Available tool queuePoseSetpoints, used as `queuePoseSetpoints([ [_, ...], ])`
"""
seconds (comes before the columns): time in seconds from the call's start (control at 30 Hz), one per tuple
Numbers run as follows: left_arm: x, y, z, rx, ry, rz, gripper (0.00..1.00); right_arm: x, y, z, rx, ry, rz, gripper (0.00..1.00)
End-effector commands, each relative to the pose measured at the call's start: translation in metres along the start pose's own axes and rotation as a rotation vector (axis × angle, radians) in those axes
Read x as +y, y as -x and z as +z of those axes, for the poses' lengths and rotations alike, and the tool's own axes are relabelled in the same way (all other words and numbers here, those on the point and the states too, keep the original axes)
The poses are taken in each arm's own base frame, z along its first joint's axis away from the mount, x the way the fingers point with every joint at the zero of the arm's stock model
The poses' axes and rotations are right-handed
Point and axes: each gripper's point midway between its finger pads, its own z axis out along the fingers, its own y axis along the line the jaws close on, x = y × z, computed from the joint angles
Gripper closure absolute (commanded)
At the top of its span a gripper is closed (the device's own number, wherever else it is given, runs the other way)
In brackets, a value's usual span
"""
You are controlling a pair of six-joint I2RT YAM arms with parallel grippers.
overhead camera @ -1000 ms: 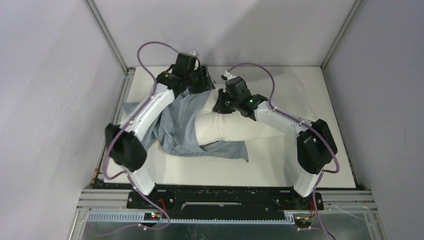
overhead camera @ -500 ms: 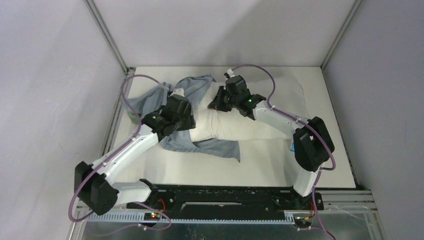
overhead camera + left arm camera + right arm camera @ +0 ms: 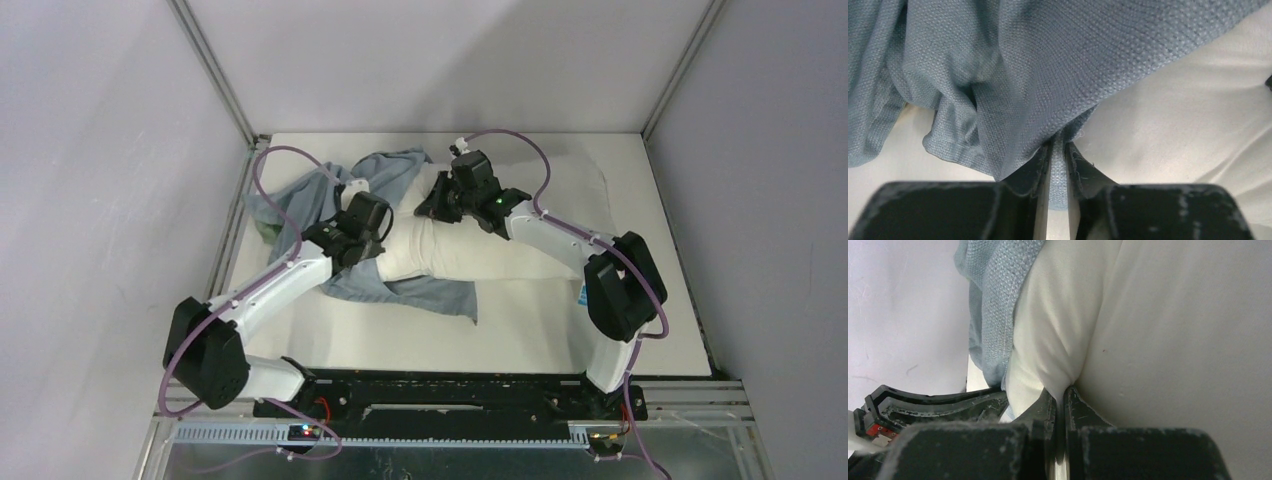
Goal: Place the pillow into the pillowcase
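The off-white pillow (image 3: 490,258) lies across the middle of the table, its left end inside the crumpled blue-grey pillowcase (image 3: 300,195). My left gripper (image 3: 372,238) sits at the pillowcase mouth beside the pillow. In the left wrist view a strip of pillowcase (image 3: 1048,60) is pinched between the jaws of my left gripper (image 3: 1058,150), and the pillow (image 3: 1188,110) is on the right. My right gripper (image 3: 432,212) is at the pillow's far side. In the right wrist view my right gripper (image 3: 1062,392) is shut on a fold of the pillow (image 3: 1173,330), with the pillowcase hem (image 3: 993,290) just left.
A flap of the pillowcase (image 3: 440,298) spreads toward the near edge. The pillow's blue tag (image 3: 583,292) shows by the right arm's elbow. Grey walls and metal posts (image 3: 215,75) close in the white table (image 3: 400,345) on three sides.
The left arm drew back from the far edge to the pillowcase mouth and its jaws closed on the cloth. The pillowcase spread toward the back left. The right arm barely moved.
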Motion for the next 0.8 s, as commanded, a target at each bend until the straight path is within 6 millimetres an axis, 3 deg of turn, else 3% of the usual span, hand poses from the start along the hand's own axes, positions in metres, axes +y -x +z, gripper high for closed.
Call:
queuePoseSetpoints([
  [0.0, 0.011, 0.008, 0.002, -0.058, 0.056, 0.009, 0.86, 0.011, 0.014, 0.002, -0.034, 0.032, 0.016, 1.0],
  [0.1, 0.0, 0.021, -0.021, -0.074, -0.009, 0.027, 0.99, 0.007, 0.017, 0.0, -0.056, 0.004, 0.019, 1.0],
  [0.27, -0.039, 0.048, -0.091, -0.12, -0.206, 0.064, 1.0, 0.004, 0.023, 0.001, -0.096, -0.026, 0.024, 1.0],
  [0.33, -0.059, 0.05, -0.117, -0.122, -0.307, 0.069, 1.0, 0.003, 0.024, 0.003, -0.11, -0.035, 0.028, 1.0],
  [0.4, -0.075, 0.048, -0.13, -0.109, -0.394, 0.067, 1.0, 0.004, 0.025, 0.004, -0.12, -0.036, 0.036, 1.0],
  [0.47, -0.091, 0.041, -0.131, -0.082, -0.469, 0.057, 1.0, 0.007, 0.023, 0.006, -0.127, -0.038, 0.04, 1.0],
  [0.57, -0.099, 0.027, -0.106, -0.026, -0.484, 0.037, 1.0, 0.014, 0.015, 0.006, -0.138, -0.049, 0.027, 1.0],
  [0.6, -0.098, 0.022, -0.091, 0.003, -0.479, 0.019, 1.0, 0.017, 0.013, 0.003, -0.144, -0.048, 0.016, 1.0],
  [0.67, -0.091, 0.021, -0.068, 0.02, -0.483, -0.064, 1.0, 0.006, 0.015, -0.003, -0.172, -0.097, 0.01, 1.0],
  [0.77, -0.079, 0.025, -0.059, 0.017, -0.45, -0.074, 1.0, 0.004, 0.02, -0.017, -0.182, -0.092, -0.032, 1.0],
])
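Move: My left fingers are partly open around the near part of the pillowcase rim, practically at the hand point. The pillow end starts just beside it, its middle about 6 cm ahead and 6 cm to my right. The lower flap of the case lies some 13 cm right and 8 cm back, a little lower. My right hand still pinches the pillow, with the middle of the case mouth about 6 cm to its left, 3 cm ahead and slightly below. I shut my left fingers fully at the rim, then sweep this hand up about 12 cm, to the right some 9 cm across the pillow's near corner and a little back. It rolls and turns clockwise some 20 degrees as it goes. I end by sinking about 5 cm again, fingers shut with no cloth visible between them. My right hand stays put and keeps its pinch on the pillow. ##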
